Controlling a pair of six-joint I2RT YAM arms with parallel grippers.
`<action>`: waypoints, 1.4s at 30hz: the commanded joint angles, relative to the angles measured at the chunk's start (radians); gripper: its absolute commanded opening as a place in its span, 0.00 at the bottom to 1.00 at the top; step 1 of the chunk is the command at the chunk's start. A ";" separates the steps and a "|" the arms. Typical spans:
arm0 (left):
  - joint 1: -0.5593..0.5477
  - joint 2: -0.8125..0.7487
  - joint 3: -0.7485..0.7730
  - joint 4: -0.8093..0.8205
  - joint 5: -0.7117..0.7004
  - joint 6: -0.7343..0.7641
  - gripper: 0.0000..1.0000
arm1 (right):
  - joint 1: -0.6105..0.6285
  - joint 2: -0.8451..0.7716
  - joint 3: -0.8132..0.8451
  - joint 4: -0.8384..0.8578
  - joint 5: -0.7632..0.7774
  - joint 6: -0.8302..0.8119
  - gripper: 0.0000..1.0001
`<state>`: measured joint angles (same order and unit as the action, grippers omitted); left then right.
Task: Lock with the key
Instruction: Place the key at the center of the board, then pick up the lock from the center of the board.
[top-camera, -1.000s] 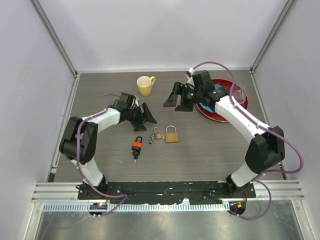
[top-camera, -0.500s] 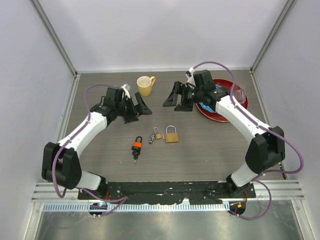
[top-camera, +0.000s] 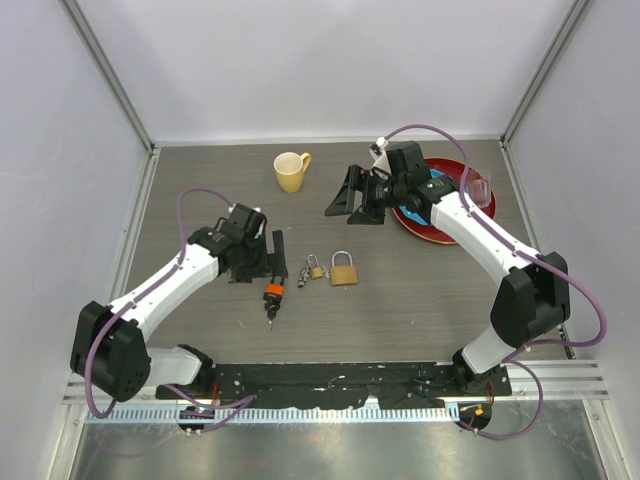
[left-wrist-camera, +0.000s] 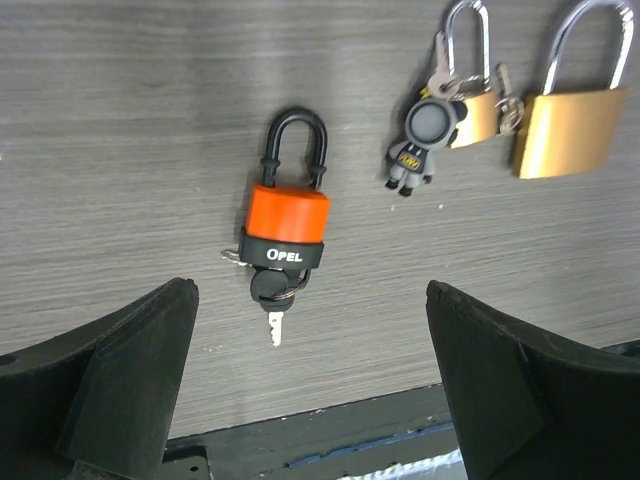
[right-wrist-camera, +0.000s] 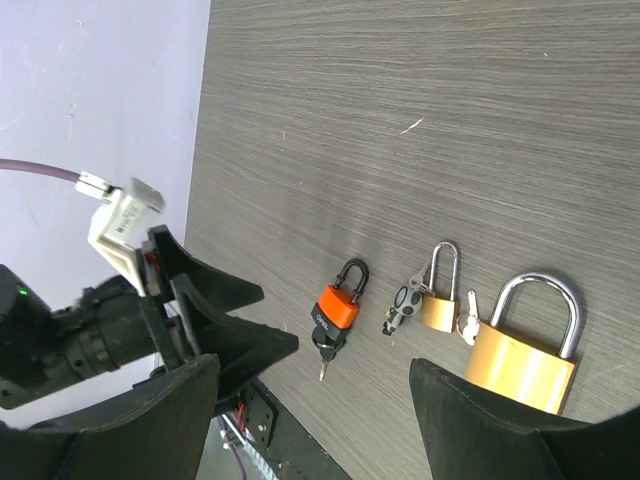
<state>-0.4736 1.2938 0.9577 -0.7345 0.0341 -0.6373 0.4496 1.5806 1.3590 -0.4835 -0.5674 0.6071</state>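
Observation:
An orange padlock (left-wrist-camera: 285, 215) with a black shackle lies flat on the grey table, a key (left-wrist-camera: 272, 288) in its keyhole and a spare key dangling from the ring. My left gripper (left-wrist-camera: 308, 292) hovers over it, open wide, one finger on each side of the key end. From above, the left gripper (top-camera: 262, 260) sits just up-left of the orange padlock (top-camera: 274, 292). My right gripper (top-camera: 350, 207) hangs open and empty over the table's middle, looking down on the orange padlock (right-wrist-camera: 338, 305).
A small brass padlock (top-camera: 314, 268) with a figurine keychain (left-wrist-camera: 425, 140) and a large brass padlock (top-camera: 344, 271) lie right of the orange one. A yellow mug (top-camera: 290, 171) stands at the back. A red plate (top-camera: 437, 232) holding a clear glass (top-camera: 478, 190) sits at the right.
My left arm swung away from the mug and over to the orange padlock, its jaws opening wider on the way. The right arm stayed put.

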 joint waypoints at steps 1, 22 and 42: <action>-0.037 0.010 -0.045 0.017 -0.066 -0.010 1.00 | -0.002 -0.004 0.006 0.042 -0.026 -0.012 0.82; -0.091 0.266 -0.094 0.182 -0.040 0.025 0.64 | -0.003 0.024 0.017 0.020 -0.009 -0.017 0.82; -0.106 0.147 0.052 0.038 -0.149 0.088 0.00 | -0.005 0.070 0.091 0.028 -0.025 0.019 0.82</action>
<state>-0.5758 1.5398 0.8978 -0.6388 -0.0490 -0.5941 0.4492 1.6356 1.3777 -0.4881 -0.5789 0.6079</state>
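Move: Almost straight below the open left hand lies the orange padlock, about 9 cm down, 1 cm back and 1 cm to the right. The grey figurine is some 8 cm right of this hand and 2 cm ahead. The small brass padlock lies about 11 cm right and 4 cm ahead, the large one some 16 cm right and 4 cm ahead. From the right hand the orange padlock is about 10 cm back, 17 cm to the left and 20 cm down. Sinking about 9 cm onto the orange padlock, with a small draw back at the start, the left hand swings its fingers some 10 degrees closer to vertical. The fingers close from wide open to about half and pinch the padlock's body from both sides; the hand stays there briefly, then starts up by about 1 cm, keeping its grip. ##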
